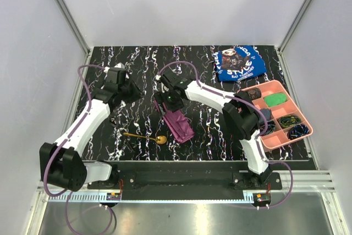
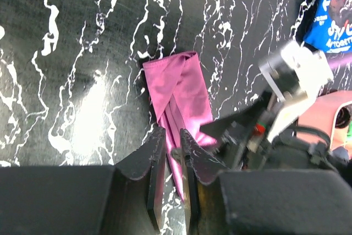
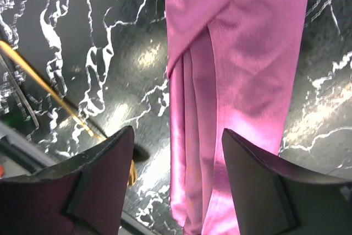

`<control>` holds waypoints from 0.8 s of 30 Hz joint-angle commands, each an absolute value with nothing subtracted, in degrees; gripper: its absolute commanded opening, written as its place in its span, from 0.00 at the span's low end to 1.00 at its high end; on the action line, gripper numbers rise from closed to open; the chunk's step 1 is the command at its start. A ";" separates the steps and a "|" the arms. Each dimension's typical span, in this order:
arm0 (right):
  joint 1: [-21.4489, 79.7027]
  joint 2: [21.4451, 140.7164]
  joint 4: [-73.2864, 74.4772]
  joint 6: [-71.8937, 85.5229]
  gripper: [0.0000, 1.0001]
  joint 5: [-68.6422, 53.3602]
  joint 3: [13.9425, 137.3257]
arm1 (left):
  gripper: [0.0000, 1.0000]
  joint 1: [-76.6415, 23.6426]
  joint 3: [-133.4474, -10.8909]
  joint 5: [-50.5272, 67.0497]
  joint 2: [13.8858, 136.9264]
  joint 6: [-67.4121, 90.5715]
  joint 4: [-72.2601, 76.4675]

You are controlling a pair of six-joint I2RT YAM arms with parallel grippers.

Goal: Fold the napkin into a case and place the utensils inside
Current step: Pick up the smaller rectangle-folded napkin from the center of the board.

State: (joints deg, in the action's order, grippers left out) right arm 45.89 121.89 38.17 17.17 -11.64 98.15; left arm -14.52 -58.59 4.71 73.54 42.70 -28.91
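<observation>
The napkin [image 1: 181, 126] lies on the black marbled table as a narrow, layered plum-purple pouch, pointing toward the near right. My right gripper [image 1: 169, 103] hovers over its far end. In the right wrist view it [image 3: 177, 131] stands wide open, its left finger left of the folded cloth [image 3: 236, 53] and its right finger over it. The gold spoon [image 1: 144, 136] lies on the table left of the napkin, and its handle [image 3: 49, 87] shows beside my right gripper's left finger. My left gripper [image 2: 172, 131] has a narrow gap between its jaws; the napkin's end [image 2: 176, 83] shows through it, unpinched.
A pink compartment tray [image 1: 301, 115] holding small items stands at the right edge. A blue cloth with white lettering [image 1: 239, 63] lies at the back right. The right arm's wrist [image 2: 291, 75] sits close to my left gripper's right side.
</observation>
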 commanded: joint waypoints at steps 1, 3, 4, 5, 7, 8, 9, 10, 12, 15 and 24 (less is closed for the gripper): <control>47.19 126.11 43.76 14.50 0.75 -5.28 103.78 | 0.20 -14.33 -57.48 5.10 69.97 42.19 -29.88; 47.72 127.35 44.82 14.41 0.75 -3.70 105.20 | 0.20 -14.06 -57.48 5.45 69.35 42.01 -30.23; 48.51 128.40 45.52 14.41 0.76 -2.39 106.25 | 0.20 -13.89 -57.57 5.71 69.26 42.01 -30.23; 48.69 128.84 45.79 14.50 0.76 -2.03 106.78 | 0.20 -13.71 -57.66 6.06 69.08 41.84 -30.15; 49.22 130.51 46.14 14.77 0.76 -0.62 107.75 | 0.20 -13.36 -57.92 6.68 68.82 41.40 -30.23; 49.65 131.04 46.32 14.85 0.76 -0.27 108.10 | 0.21 -13.19 -57.83 6.77 68.64 41.40 -30.15; 49.92 131.57 46.93 15.03 0.74 1.48 108.45 | 0.21 -13.01 -57.83 7.12 68.29 41.31 -30.23; 50.18 132.36 47.19 14.94 0.73 3.41 108.89 | 0.21 -12.57 -57.66 7.38 68.12 41.13 -30.23; 50.97 132.98 47.81 15.46 0.65 4.74 109.25 | 0.21 -12.22 -57.66 8.08 67.50 40.61 -30.32; 52.55 134.38 49.21 16.69 0.52 8.34 109.86 | 0.21 -11.43 -57.04 8.17 66.45 40.08 -30.32; 55.37 138.70 53.97 20.21 0.25 18.98 113.38 | 0.23 -8.70 -55.37 10.19 65.57 38.94 -30.23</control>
State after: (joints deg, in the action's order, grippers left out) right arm 54.50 135.00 50.24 17.65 13.56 113.43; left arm -9.61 -55.94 7.38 66.57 40.51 -31.20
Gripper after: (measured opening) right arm 0.309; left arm 0.224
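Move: The napkin lies right under the right hand: its middle is roughly 2 cm back and 2 cm to the right, about 5 cm below, and it runs slantwise from far left to near right. The spoon lies nearby on the board, its middle some 11 cm back and 9 cm to this hand's left. From the left hand, the napkin is about 11 cm to the right, 5 cm back and 16 cm below. The right hand's fingers come to straddle and begin to pinch the folded layers along the napkin's spoon-side edge, having started wide open above them. The hand first sinks about 4 cm, then stays nearly in place while the fingers close to roughly a third and the wrist tilts some 25 degrees, bringing the left-leaning fingers closer to upright. The empty left hand eases about 3 cm away, left and back. ##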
